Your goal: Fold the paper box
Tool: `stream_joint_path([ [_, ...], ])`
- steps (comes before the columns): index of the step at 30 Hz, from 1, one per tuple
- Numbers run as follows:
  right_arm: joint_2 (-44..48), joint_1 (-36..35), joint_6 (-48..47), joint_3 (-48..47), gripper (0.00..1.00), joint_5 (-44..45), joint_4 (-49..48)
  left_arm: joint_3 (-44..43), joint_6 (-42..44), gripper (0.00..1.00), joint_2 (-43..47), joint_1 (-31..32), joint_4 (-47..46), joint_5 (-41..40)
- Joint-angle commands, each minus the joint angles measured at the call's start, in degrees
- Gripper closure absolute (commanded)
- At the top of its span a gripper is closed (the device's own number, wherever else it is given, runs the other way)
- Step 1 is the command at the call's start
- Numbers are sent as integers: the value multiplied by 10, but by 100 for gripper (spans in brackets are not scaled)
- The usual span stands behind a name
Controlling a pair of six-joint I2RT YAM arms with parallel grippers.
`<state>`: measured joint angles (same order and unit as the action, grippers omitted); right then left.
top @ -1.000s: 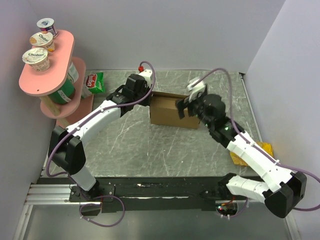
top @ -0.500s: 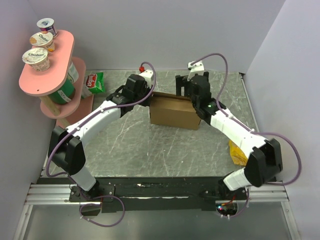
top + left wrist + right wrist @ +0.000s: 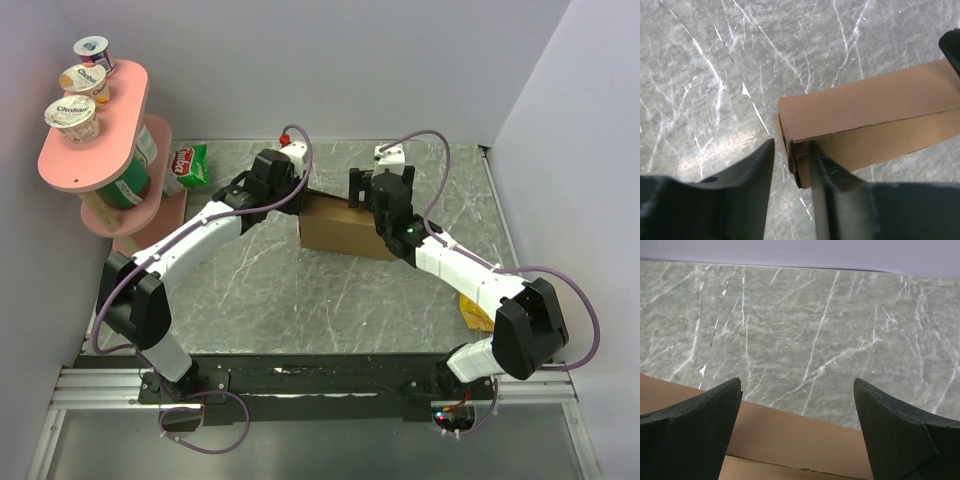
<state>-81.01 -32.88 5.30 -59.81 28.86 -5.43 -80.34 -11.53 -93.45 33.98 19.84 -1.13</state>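
Note:
The paper box stands folded up, brown and closed, at the middle of the grey table. My left gripper sits at its back left corner. In the left wrist view the left gripper is open a little and straddles the end flap of the box; the right finger lies against the cardboard, and table shows between the left finger and the flap. My right gripper hovers over the box's far edge, and the right wrist view shows that gripper wide open above the box top, holding nothing.
A pink three-tier stand with yogurt cups is at the far left, with a green snack bag beside it. A yellow packet lies at the right under the right arm. Walls close in the back and right sides.
The right arm swung from the box's right end to over its back edge, still open. The left gripper's jaws have parted slightly at the box's left end.

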Motion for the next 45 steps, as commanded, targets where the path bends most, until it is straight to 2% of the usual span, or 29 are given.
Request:
stream_joint_path([
  [1, -3, -12, 14, 21, 1, 42, 2, 5, -3, 57, 21, 7, 33, 24],
  [4, -1, -17, 15, 29, 1, 47, -1, 11, 1, 46, 43, 7, 37, 22],
  [5, -1, -17, 14, 29, 1, 51, -1, 15, 5, 39, 55, 7, 40, 24],
  [11, 4, -18, 15, 40, 1, 59, -5, 44, 19, 24, 104, 6, 78, 38],
  [14, 7, -19, 15, 50, 1, 61, -12, 54, 17, 21, 136, 1, 84, 71],
  [19, 16, -25, 14, 74, 1, 68, -25, 29, -24, 20, 162, -42, 72, 164],
  [23, 29, -30, 14, 101, 1, 76, -38, 11, -111, 20, 154, -108, 2, 215],
  [28, 29, -30, 15, 113, 1, 79, -44, -7, -141, 29, 99, -120, -52, 227],
  [32, 22, -31, 15, 109, 0, 81, -41, -2, -170, 39, 53, -121, -85, 287],
  [34, 17, -31, 19, 106, 1, 82, -35, 20, -180, 40, 51, -121, -100, 293],
  [35, 16, -32, 22, 103, 1, 79, -34, 32, -184, 36, 57, -120, -121, 297],
  [38, 13, -31, 26, 94, 1, 55, -27, 65, -173, 34, 68, -121, -136, 289],
  [40, 22, -31, 13, 87, 0, 5, -22, 65, -151, 32, 67, -121, -121, 279],
  [42, 34, -30, -12, 93, 0, -65, -23, 70, -141, 21, 71, -122, -104, 270],
  [44, 54, -19, -23, 100, 0, -180, -10, 94, -114, 7, 91, -124, -103, 272],
  [45, 61, -16, -26, 102, 0, -213, -1, 103, -105, 4, 100, -124, -97, 269],
])
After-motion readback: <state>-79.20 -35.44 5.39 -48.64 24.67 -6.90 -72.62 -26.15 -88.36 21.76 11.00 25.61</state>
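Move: The left hand's barely open fingers are at the box's upper left end; the box, standing on edge, has its middle about 9 cm to their right, 2 cm back and 6 cm below. From the right hand, wide open above its far top edge, that middle lies some 6 cm left, 4 cm back and 9 cm down. A green bag stands roughly 23 cm left of the left hand and 5 cm farther out, 13 cm lower. Left fingers release the box, draw back 6 cm, loop up and forward; open right hand sinks 7 cm. ##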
